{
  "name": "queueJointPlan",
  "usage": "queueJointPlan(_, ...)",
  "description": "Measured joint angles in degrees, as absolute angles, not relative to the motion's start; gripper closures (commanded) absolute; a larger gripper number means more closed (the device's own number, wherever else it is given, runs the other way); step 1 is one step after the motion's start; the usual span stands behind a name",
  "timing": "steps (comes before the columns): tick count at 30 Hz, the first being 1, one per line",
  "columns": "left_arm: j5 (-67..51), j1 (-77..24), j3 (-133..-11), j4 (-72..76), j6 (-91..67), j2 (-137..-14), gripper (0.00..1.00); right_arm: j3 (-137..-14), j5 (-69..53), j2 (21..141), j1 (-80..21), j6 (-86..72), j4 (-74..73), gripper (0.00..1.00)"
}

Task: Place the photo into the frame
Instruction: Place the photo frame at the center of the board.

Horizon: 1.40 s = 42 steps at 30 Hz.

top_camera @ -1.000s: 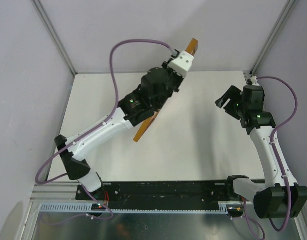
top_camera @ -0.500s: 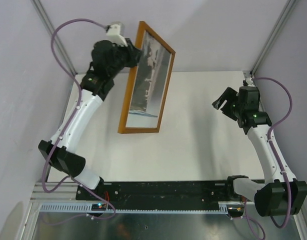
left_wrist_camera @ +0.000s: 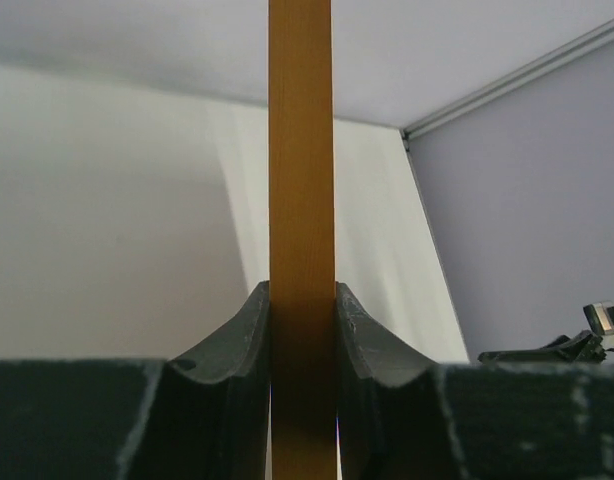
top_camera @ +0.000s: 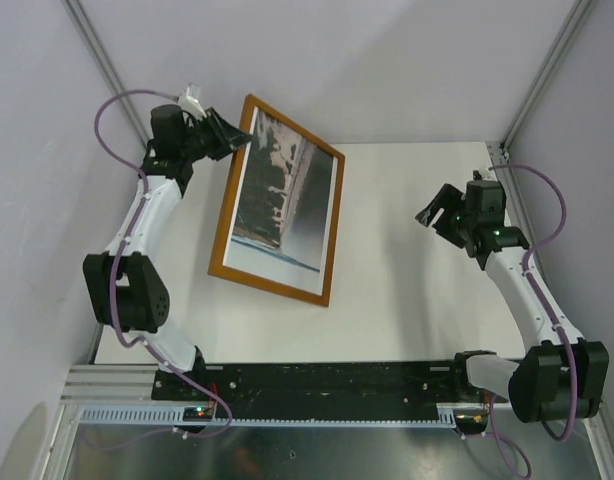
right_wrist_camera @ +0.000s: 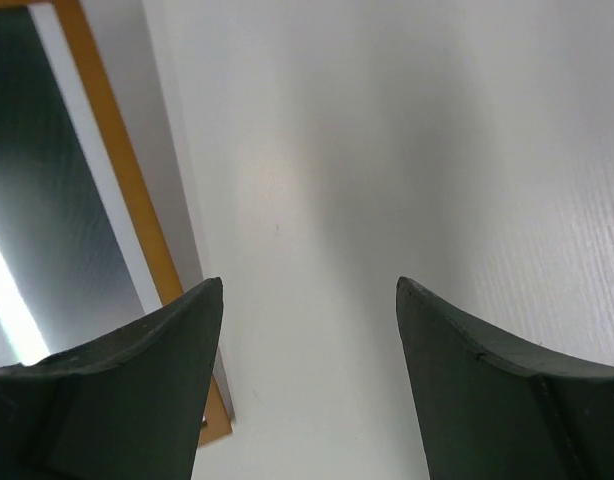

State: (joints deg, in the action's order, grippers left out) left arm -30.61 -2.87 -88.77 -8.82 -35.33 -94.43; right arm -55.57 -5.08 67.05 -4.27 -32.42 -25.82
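The wooden frame (top_camera: 269, 287) hangs tilted over the left half of the white table (top_camera: 407, 300), its face turned up toward the top camera. The photo (top_camera: 282, 205), dark water beside pale mottled land, shows inside its rails. My left gripper (top_camera: 237, 138) is shut on the frame's upper left corner. In the left wrist view the orange rail (left_wrist_camera: 302, 180) runs edge-on between the pads of that gripper (left_wrist_camera: 302, 300). My right gripper (top_camera: 437, 208) hovers open to the right, holding nothing. In its wrist view the right gripper (right_wrist_camera: 307, 300) looks down past the frame's rail (right_wrist_camera: 117, 170) and the glossy photo (right_wrist_camera: 47, 200).
Grey enclosure walls with metal corner posts (top_camera: 107, 70) stand close behind and beside the left arm. A black mounting rail (top_camera: 337, 380) crosses the near edge. The right arm's cable (top_camera: 557, 200) loops near the right post.
My left arm has swung left and down, carrying the frame with it. The frame has turned from edge-on to face-up. The right gripper has drifted slightly left.
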Motion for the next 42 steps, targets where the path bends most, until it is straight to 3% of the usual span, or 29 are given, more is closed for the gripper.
queueJointPlan(21, -46.96, 1.83, -74.91, 12.16, -46.63, -112.53, 1.00, -44.93, -8.88, 71.20, -8.51, -34.54, -14.79, 0.25)
queueJointPlan(33, -49.74, 1.91, -74.56, 20.67, -49.39, -121.36, 0.74, -44.82, -10.00, 75.79, -11.33, -34.50, -10.52, 0.25)
queueJointPlan(42, -46.50, 2.07, -74.61, 19.92, -46.98, -126.26, 0.41, -44.80, -11.05, 78.89, -11.90, -34.50, -8.14, 0.25)
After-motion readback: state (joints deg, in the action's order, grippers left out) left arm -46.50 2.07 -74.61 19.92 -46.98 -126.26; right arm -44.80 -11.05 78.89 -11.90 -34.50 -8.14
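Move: Beneath the left hand, which grips the raised frame by its left rail near the far corner, the board's center lies about 13 cm to the right, 7 cm back and 30 cm down. The tilted photo frame's middle is some 7 cm right, 8 cm back and 15 cm below that hand. From the empty right hand, the frame's low right rail is roughly 19 cm left, 7 cm ahead and 16 cm down, with the board's center 4 cm beyond the rail to the left. Lowering the left rail some 27 cm, quickly at first and then more slowly, the left hand brings the photo frame down onto the board, edging slightly forward as the wrist tips about 25 degrees farther down. Near the bottom its fingers start to open around the rail, loosening their pinch. The right hand, fingers open, sinks about 9 cm and moves 7 cm left towards the right rail without touching it. ##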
